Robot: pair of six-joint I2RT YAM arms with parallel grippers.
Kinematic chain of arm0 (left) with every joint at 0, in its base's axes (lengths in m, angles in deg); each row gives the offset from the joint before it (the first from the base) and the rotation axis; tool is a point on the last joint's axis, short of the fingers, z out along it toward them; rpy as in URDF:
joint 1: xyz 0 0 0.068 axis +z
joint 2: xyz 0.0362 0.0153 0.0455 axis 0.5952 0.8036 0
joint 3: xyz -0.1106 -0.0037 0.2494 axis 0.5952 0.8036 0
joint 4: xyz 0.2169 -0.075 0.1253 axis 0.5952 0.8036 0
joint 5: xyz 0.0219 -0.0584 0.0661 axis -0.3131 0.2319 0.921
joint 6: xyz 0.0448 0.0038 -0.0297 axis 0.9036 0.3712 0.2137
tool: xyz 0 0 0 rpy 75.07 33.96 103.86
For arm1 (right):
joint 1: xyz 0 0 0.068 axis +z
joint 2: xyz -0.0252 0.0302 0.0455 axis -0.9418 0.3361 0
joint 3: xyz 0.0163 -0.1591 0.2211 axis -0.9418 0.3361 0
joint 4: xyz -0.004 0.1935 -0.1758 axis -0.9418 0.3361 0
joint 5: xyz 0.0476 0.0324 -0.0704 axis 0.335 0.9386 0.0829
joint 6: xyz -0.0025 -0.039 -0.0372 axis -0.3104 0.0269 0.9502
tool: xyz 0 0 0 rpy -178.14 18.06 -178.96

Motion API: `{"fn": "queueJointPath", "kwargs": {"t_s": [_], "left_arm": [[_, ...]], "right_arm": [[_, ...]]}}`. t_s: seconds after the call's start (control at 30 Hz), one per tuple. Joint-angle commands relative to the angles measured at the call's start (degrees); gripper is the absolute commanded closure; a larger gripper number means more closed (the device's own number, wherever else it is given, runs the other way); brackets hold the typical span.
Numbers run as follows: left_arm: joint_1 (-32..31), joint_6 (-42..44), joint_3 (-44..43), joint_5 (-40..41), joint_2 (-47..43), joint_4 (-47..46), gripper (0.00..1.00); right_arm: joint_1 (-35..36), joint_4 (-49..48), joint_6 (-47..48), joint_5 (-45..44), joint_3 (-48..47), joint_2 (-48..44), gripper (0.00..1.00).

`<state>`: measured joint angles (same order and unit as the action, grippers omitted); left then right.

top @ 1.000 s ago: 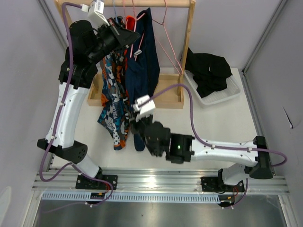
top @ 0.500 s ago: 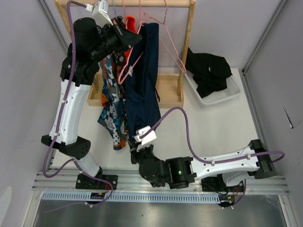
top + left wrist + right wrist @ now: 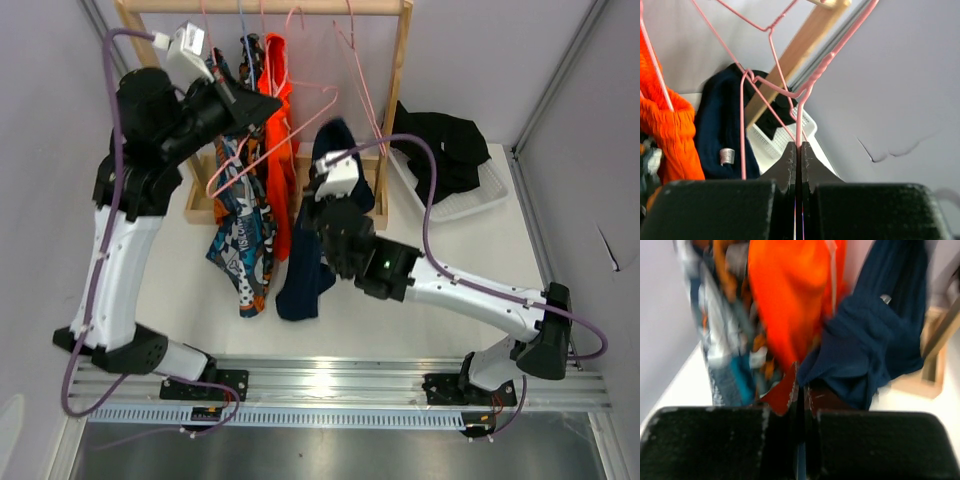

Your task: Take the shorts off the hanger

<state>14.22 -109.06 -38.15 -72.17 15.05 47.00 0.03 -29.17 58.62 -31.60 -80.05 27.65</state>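
My left gripper (image 3: pixel 238 98) (image 3: pixel 799 146) is shut on the wire of a pink hanger (image 3: pixel 285 125) (image 3: pixel 771 85), which it holds tilted in front of the rack. The hanger's frame looks bare. My right gripper (image 3: pixel 328 147) (image 3: pixel 801 385) is shut on the navy shorts (image 3: pixel 300 280) (image 3: pixel 875 335), raised beside the rack post; they drape down to the table. Bright orange shorts (image 3: pixel 280 170) (image 3: pixel 790 295) and teal-orange-white print shorts (image 3: pixel 240 250) (image 3: pixel 720 340) hang on the rack. Black shorts (image 3: pixel 440 150) lie in the tray.
The wooden rack (image 3: pixel 400 80) stands at the back with a flat base (image 3: pixel 355 205). More pink hangers (image 3: pixel 360 80) hang from its rail. A white tray (image 3: pixel 480 200) sits at the back right. Grey walls close in on both sides.
My right gripper swung back toward the rack, carrying the navy shorts. My left arm drew the hanger toward the front, clear of the navy shorts; the orange shorts now show.
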Motion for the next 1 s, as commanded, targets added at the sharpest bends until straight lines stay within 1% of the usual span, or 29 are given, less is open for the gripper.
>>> {"fn": "queueJointPath", "kwargs": {"t_s": [0.0,0.03,0.07,0.1,0.17,0.23,0.27,0.3,0.33,0.37,0.43,0.47,0.5,0.53,0.57,0.63,0.67,0.7,0.73,0.77,0.8,0.83,0.9,0.93,0.97], "left_arm": [[-1.4,0.5,6.9,-2.6,-9.8,-3.1,1.0],[-1.6,0.6,13.1,-2.4,-11.6,-4.3,1.0],[-1.6,1.0,14.6,-2.1,-14.4,-4.7,1.0],[-1.6,1.6,15.5,-1.3,-15.2,-4.8,1.0],[-1.6,3.7,14.5,2.6,-14.7,-2.2,1.0],[-1.6,5.2,12.2,4.9,-13.5,-1.6,1.0],[-1.6,5.3,11.3,5.3,-12.9,-2.6,1.0],[-1.6,5.4,10.1,5.6,-11.4,-3.4,1.0],[-1.6,5.6,9.4,6.5,-10.2,-3.9,1.0],[-1.6,5.7,7.4,7.1,-9.0,-4.7,1.0],[-1.6,6.3,3.9,8.2,-5.0,-5.4,1.0],[-1.6,6.5,2.8,9.0,-3.5,-5.7,1.0],[-1.6,6.7,-1.2,9.3,-0.3,-6.3,1.0],[-1.6,6.9,-2.7,9.6,1.3,-6.5,1.0],[-1.6,6.9,-5.4,9.8,2.9,-7.0,1.0],[-1.6,6.8,-9.0,10.0,7.6,-8.1,1.0],[-1.6,6.8,-12.3,10.2,9.0,-8.7,1.0],[-1.6,6.8,-13.4,10.8,11.7,-9.0,1.0],[-1.6,6.6,-14.6,11.5,12.7,-9.3,1.0],[-1.5,6.4,-14.7,11.9,13.6,-10.4,1.0],[-1.6,6.1,-14.6,12.1,14.3,-13.0,1.0],[-1.5,5.8,-14.6,12.2,15.9,-14.2,1.0],[-1.5,5.4,-15.2,12.9,17.8,-15.8,1.0],[-1.5,5.3,-17.2,13.2,18.9,-16.7,1.0],[-1.4,5.0,-17.8,13.5,21.1,-16.9,1.0]], "right_arm": [[-5.7,-3.9,4.9,6.1,-11.6,1.8,1.0],[-6.7,-2.8,5.2,6.8,-13.7,2.5,1.0],[-7.4,-1.0,5.4,7.0,-16.7,3.0,1.0],[-7.6,-0.3,5.7,6.6,-17.4,2.9,1.0],[-7.3,0.8,4.2,6.7,-16.5,1.5,1.0],[-4.7,0.6,1.2,6.4,-10.7,-3.0,1.0],[-3.1,-0.5,0.4,4.7,-7.9,-4.9,1.0],[-1.2,-1.4,-0.2,3.3,-1.6,-6.8,1.0],[3.0,-2.3,-0.6,1.9,1.7,-10.6,1.0],[5.3,-3.0,-1.6,-2.3,4.5,-12.2,1.0],[9.7,-2.4,-3.2,-7.2,11.3,-16.5,1.0],[13.6,-0.3,-5.3,-11.9,12.9,-17.9,1.0],[15.4,1.0,-6.5,-14.3,14.3,-19.1,1.0],[17.0,2.6,-7.8,-16.0,16.3,-21.6,1.0],[19.6,7.4,-9.2,-19.4,16.9,-22.8,1.0],[21.5,11.5,-13.0,-21.6,17.9,-25.1,1.0],[23.4,15.8,-15.6,-23.5,18.1,-26.9,1.0],[24.4,18.2,-17.1,-24.5,18.3,-27.8,1.0],[25.5,22.7,-18.5,-26.4,19.0,-28.7,1.0],[26.9,24.4,-20.0,-27.8,19.5,-30.2,1.0],[29.3,26.5,-23.6,-29.0,19.9,-30.7,1.0],[30.4,31.9,-26.5,-30.5,20.0,-31.3,1.0],[33.0,35.8,-30.9,-31.8,20.1,-32.3,1.0],[33.8,38.1,-33.5,-33.0,20.2,-32.6,1.0],[34.5,38.5,-34.0,-33.7,20.2,-32.6,1.0]]}}
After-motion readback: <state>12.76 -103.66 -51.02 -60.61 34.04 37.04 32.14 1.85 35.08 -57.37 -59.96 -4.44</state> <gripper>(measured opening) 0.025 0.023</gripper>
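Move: From the left hand, which holds the empty pink hanger, the rail's middle lies about 19 cm straight ahead and 8 cm up; the orange shorts hang some 15 cm ahead, 14 cm lower. From the right hand, holding the navy shorts, the bare front table lies about 10 cm back, 10 cm right and 34 cm below; the white basket is 28 cm ahead, 33 cm right, also well below. Both grips hold: the right fingers keep the navy shorts pinched, flick them forward and some 8 cm up, then sweep them back about 20 cm, down and to the right, away from the rack over the front table. The left, still clamping the pink hanger's neck, draws back about 6 cm, then drives it forward some 18 cm and slightly right towards the rail, turning about 10 degrees counter-clockwise. ##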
